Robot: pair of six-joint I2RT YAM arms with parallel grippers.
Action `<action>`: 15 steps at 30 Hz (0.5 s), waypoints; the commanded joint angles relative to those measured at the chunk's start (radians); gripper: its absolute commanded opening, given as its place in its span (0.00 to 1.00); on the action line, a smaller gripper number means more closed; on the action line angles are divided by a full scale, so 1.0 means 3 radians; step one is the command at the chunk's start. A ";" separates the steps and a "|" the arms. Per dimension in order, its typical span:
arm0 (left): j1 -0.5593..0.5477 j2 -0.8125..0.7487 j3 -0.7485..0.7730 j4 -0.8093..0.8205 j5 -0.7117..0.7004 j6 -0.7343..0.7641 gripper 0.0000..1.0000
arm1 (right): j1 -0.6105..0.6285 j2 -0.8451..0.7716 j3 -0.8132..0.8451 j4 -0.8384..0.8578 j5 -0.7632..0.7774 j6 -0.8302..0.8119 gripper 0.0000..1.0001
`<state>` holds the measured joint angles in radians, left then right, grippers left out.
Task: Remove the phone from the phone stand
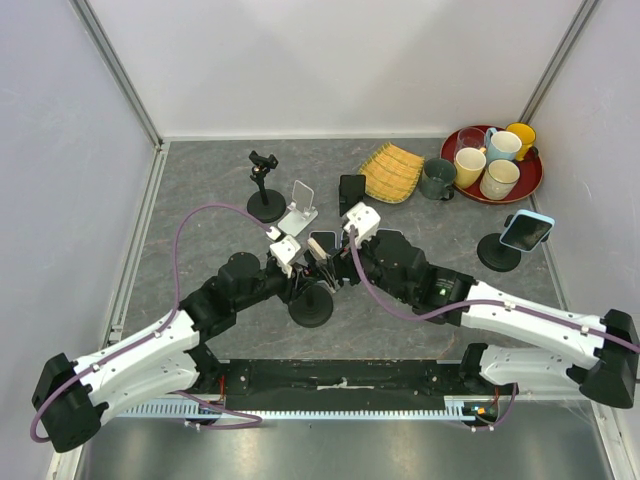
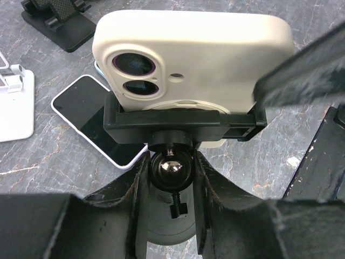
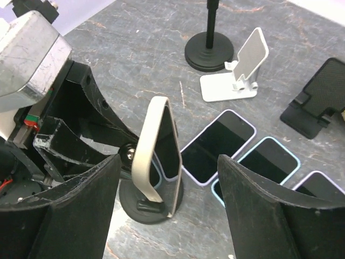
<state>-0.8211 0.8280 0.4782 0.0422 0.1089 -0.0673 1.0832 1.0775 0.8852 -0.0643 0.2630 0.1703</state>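
A phone (image 2: 205,54) in a cream case is clamped in the black phone stand (image 2: 178,121), camera lenses facing the left wrist view. My left gripper (image 2: 170,178) is shut on the stand's ball joint (image 2: 170,168), just under the clamp. In the right wrist view the phone (image 3: 156,151) stands edge-on over the round stand base (image 3: 145,208). My right gripper (image 3: 168,167) is open and straddles it, with a gap on each side. From above, both grippers meet at the phone (image 1: 322,243) in the table's middle.
Several phones lie flat beside the stand (image 3: 218,145) (image 3: 267,164). Behind them are a white folding stand (image 3: 242,70), a black pole stand (image 3: 209,51) and a black wedge stand (image 3: 315,100). At the right are another phone on a stand (image 1: 525,232), a red tray (image 1: 528,180) of mugs and a yellow mat (image 1: 392,172).
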 commanded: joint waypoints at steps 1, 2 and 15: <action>0.0012 0.0027 0.0109 -0.0023 -0.0210 -0.0016 0.02 | 0.0096 0.0187 0.0076 0.0362 0.0141 0.0123 0.77; 0.0012 0.0027 0.0109 -0.0028 -0.0220 -0.0006 0.02 | 0.0117 0.0212 0.0081 0.0378 0.0156 0.0128 0.75; 0.0012 0.0011 0.0114 -0.0023 -0.0148 0.0051 0.02 | 0.0153 0.0540 0.0071 0.0541 0.0565 0.0235 0.53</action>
<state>-0.8215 0.8303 0.4808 0.0402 0.1078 -0.0669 1.1236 1.2224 0.8852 0.0334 0.3775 0.2192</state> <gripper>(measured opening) 0.377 0.544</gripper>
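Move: The phone on the round stand stands edge-up just below my right fingers: its middle is about 4 cm left, 2 cm ahead and some 4 cm below. On the table about 24 cm below that hand, the nearest lying phone is 15 cm ahead and 3 cm left, the next 15 cm ahead and 5 cm right, and the white stand 28 cm ahead and 9 cm left. My left hand has the stand phone 2 cm ahead, 2 cm right and 5 cm above. I bring my right hand down about 3 cm and left a little over 2 cm onto the stand phone, easing forward only towards the end, so that one finger passes behind its back and the other along the screen side. The fingers close partway, not yet shut on it, while my left hand stays put and keeps its hold on the stand's ball joint. ##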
